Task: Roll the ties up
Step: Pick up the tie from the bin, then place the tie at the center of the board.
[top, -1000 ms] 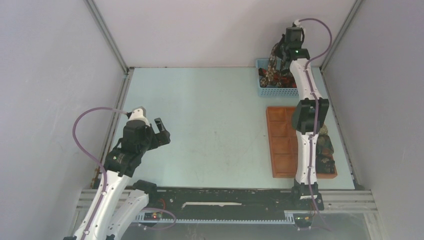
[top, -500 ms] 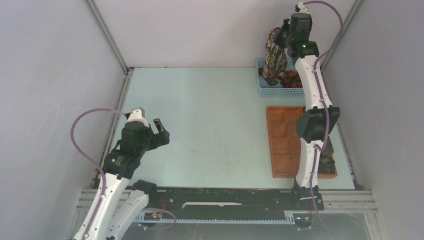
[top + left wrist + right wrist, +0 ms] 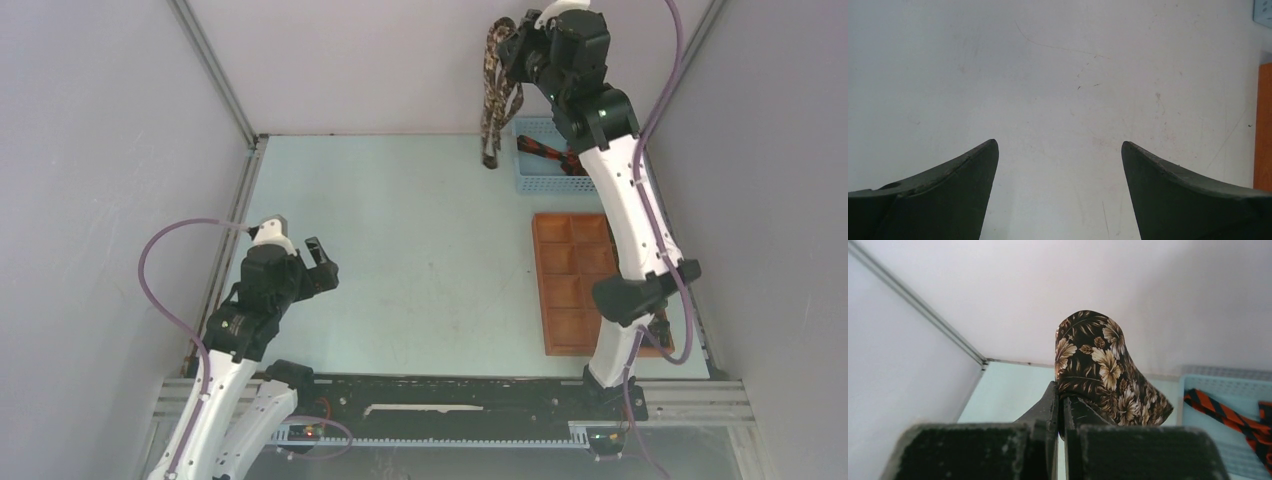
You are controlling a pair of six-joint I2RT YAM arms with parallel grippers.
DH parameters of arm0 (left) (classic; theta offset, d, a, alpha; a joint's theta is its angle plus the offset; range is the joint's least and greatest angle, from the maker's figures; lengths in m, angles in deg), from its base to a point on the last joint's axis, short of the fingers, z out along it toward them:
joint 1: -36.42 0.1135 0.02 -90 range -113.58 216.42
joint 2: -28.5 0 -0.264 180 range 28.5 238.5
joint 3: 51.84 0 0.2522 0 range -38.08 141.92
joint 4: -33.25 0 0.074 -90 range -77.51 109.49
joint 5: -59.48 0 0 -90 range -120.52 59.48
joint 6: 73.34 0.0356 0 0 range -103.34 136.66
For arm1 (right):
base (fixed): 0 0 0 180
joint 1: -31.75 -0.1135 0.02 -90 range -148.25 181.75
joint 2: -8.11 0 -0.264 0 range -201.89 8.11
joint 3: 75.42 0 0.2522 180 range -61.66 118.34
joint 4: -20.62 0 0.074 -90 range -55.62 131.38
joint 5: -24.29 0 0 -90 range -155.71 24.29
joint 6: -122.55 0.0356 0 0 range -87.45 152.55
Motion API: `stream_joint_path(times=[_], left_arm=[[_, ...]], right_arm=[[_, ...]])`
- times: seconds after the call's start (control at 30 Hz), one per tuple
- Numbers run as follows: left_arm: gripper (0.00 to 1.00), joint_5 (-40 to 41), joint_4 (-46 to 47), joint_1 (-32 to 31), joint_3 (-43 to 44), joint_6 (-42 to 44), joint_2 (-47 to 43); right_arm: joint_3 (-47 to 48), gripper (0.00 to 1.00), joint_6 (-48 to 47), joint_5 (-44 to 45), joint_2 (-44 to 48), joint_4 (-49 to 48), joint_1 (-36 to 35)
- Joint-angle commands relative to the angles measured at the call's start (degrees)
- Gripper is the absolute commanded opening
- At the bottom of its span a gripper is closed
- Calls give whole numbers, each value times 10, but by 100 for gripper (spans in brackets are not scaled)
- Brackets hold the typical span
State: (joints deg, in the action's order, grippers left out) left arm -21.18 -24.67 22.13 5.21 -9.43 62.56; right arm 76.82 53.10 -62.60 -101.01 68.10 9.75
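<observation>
My right gripper is raised high at the back of the table, shut on a dark brown tie with tan floral print. The tie hangs down from the jaws, its lower end just left of the blue basket. In the right wrist view the floral tie is pinched between the closed fingers and drapes over the right one. A black and red-orange tie lies in the basket, also seen as the striped tie. My left gripper is open over bare table at the near left, its fingers wide apart with nothing between.
An orange-brown tray of square compartments lies along the right side, partly hidden by the right arm. Grey walls with metal corner posts enclose the table on three sides. The tray's edge shows at the right of the left wrist view.
My right gripper has lifted the floral tie up out of the basket and carried it left, so it now hangs free. The left arm has barely moved.
</observation>
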Motion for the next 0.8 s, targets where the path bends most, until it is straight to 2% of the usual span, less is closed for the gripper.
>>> stream_joint_path(times=[0.0,0.27,0.47,0.77], left_arm=[[100,10,8,-1,0,-7,-7],[100,14,7,0,0,-9,-11],[100,12,8,-1,1,-7,-12],[99,-3,12,-1,2,-1,-14]], right_arm=[[14,0,-54,75,61,-20,-62],[0,0,-71,141,98,30,-185],[-81,0,-51,227,143,93,-278],[-109,0,77,326,175,314,-398]])
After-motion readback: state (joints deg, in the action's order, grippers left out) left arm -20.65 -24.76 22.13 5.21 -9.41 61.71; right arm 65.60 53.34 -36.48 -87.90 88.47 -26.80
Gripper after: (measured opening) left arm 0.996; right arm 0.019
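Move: The open table middle, where the floral tie is being taken, lies roughly 18 cm back of the right hand, 12 cm to its left and some 47 cm below. The blue basket is about 16 cm ahead, 22 cm to the right and 43 cm down; the wooden box is some 24 cm back, 23 cm to the right and 46 cm down. From the left hand the table middle is about 11 cm ahead, 22 cm to the right and 18 cm down. The floral tie, still pinched and dangling from the right hand's shut fingers, is carried away from the basket towards the open table middle: about 21 cm back and 12 cm left, first arching up some 6 cm, then sinking past its starting height. In the sinking half the wrist rolls left side down, nods down and swings a little counter-clockwise. ##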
